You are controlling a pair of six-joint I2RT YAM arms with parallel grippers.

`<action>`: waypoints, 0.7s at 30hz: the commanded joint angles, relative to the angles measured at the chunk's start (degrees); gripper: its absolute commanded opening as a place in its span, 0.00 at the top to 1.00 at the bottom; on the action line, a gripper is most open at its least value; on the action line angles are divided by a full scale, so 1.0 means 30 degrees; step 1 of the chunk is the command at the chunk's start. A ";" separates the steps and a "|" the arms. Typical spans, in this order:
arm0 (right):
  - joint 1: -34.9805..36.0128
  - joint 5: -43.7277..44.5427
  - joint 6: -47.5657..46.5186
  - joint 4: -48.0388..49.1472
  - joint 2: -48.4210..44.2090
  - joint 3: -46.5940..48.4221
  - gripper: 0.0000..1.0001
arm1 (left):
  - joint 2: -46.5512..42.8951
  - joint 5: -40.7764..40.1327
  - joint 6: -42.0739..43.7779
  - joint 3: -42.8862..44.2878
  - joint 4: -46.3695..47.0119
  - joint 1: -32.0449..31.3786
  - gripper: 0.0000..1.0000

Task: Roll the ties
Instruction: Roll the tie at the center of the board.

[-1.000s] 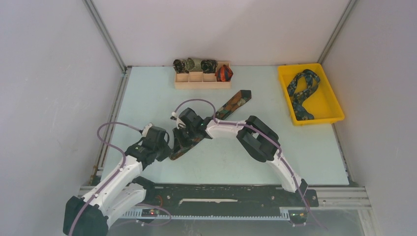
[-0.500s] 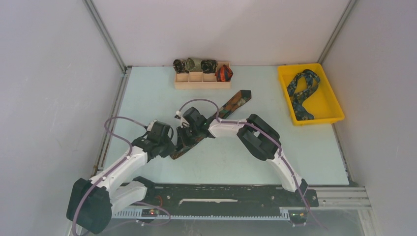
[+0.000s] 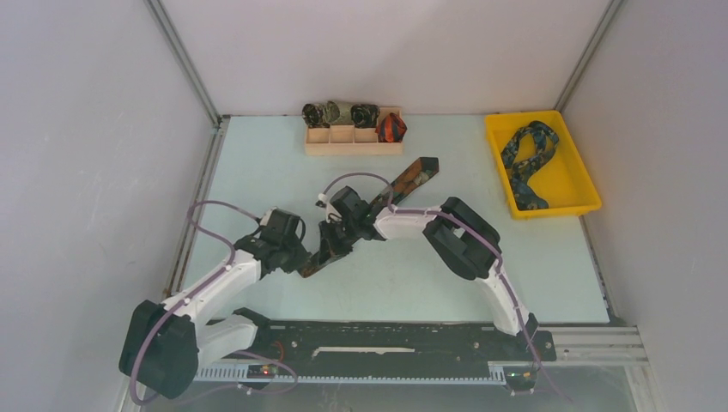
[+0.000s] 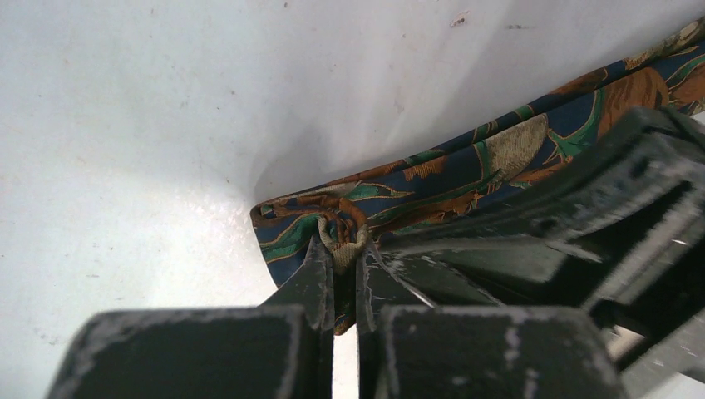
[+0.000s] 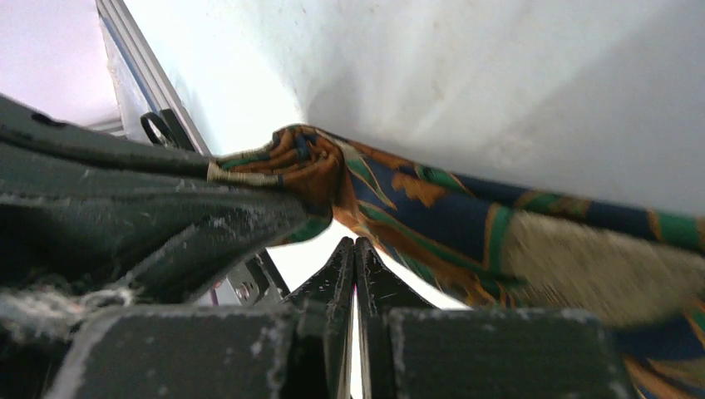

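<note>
A brown-orange-green tie [image 3: 410, 178] lies slanted across the middle of the table, its near end curled into a small roll [image 4: 332, 218]. My left gripper [image 4: 342, 248] [image 3: 309, 259] is shut on that rolled end, with beige fabric pinched between its tips. My right gripper [image 5: 355, 243] [image 3: 336, 235] is shut with nothing between its fingers; its tips sit right beside the tie's [image 5: 432, 199] edge, close to the roll. The left gripper's fingers [image 5: 166, 208] fill the left of the right wrist view.
A wooden divider box [image 3: 352, 148] at the back holds three dark rolled ties [image 3: 341, 112] and a red-orange one [image 3: 391, 128]. A yellow tray [image 3: 549, 209] at the back right holds a loose navy and teal tie [image 3: 525, 159]. Side walls stand close on both sides.
The left arm has shifted slightly right and forward, still at the tie's near end. The right gripper has shifted slightly right and back along the tie.
</note>
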 commanded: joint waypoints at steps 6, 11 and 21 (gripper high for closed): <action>-0.1938 0.0995 -0.1316 -0.0641 -0.3333 -0.1445 0.95 | 0.1120 -0.0125 0.0481 0.0649 0.0746 -0.0269 0.96; -0.2322 0.0923 -0.1328 -0.0572 -0.3526 -0.1702 0.96 | 0.1479 -0.0154 0.0495 0.0960 0.0716 -0.0533 0.66; -0.2408 0.0849 -0.1258 -0.0482 -0.3527 -0.1703 0.96 | 0.1143 -0.0816 -0.0030 0.1530 0.0334 -0.1175 0.40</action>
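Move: The left fingers already pinch the tie's folded end, its middle roughly 1 cm left of the left hand, neither ahead nor back, and 1 cm below. From the right hand that fold lies about 4 cm to the left, 2 cm back and 1 cm lower. From the left hand, the tie's far end is some 26 cm ahead, 30 cm right and 3 cm down; the wooden box is about 38 cm ahead, 11 cm right, 1 cm lower. Take the right gripper, kept shut, quickly away from the folded end, up the line of the tie: about 5 cm forward and as much to the right, rising nearly 3 cm, then hold it there. Meanwhile, open the left fingers a bit past halfway to let go of the fold, easing that hand a couple of centimetres right and forward. ##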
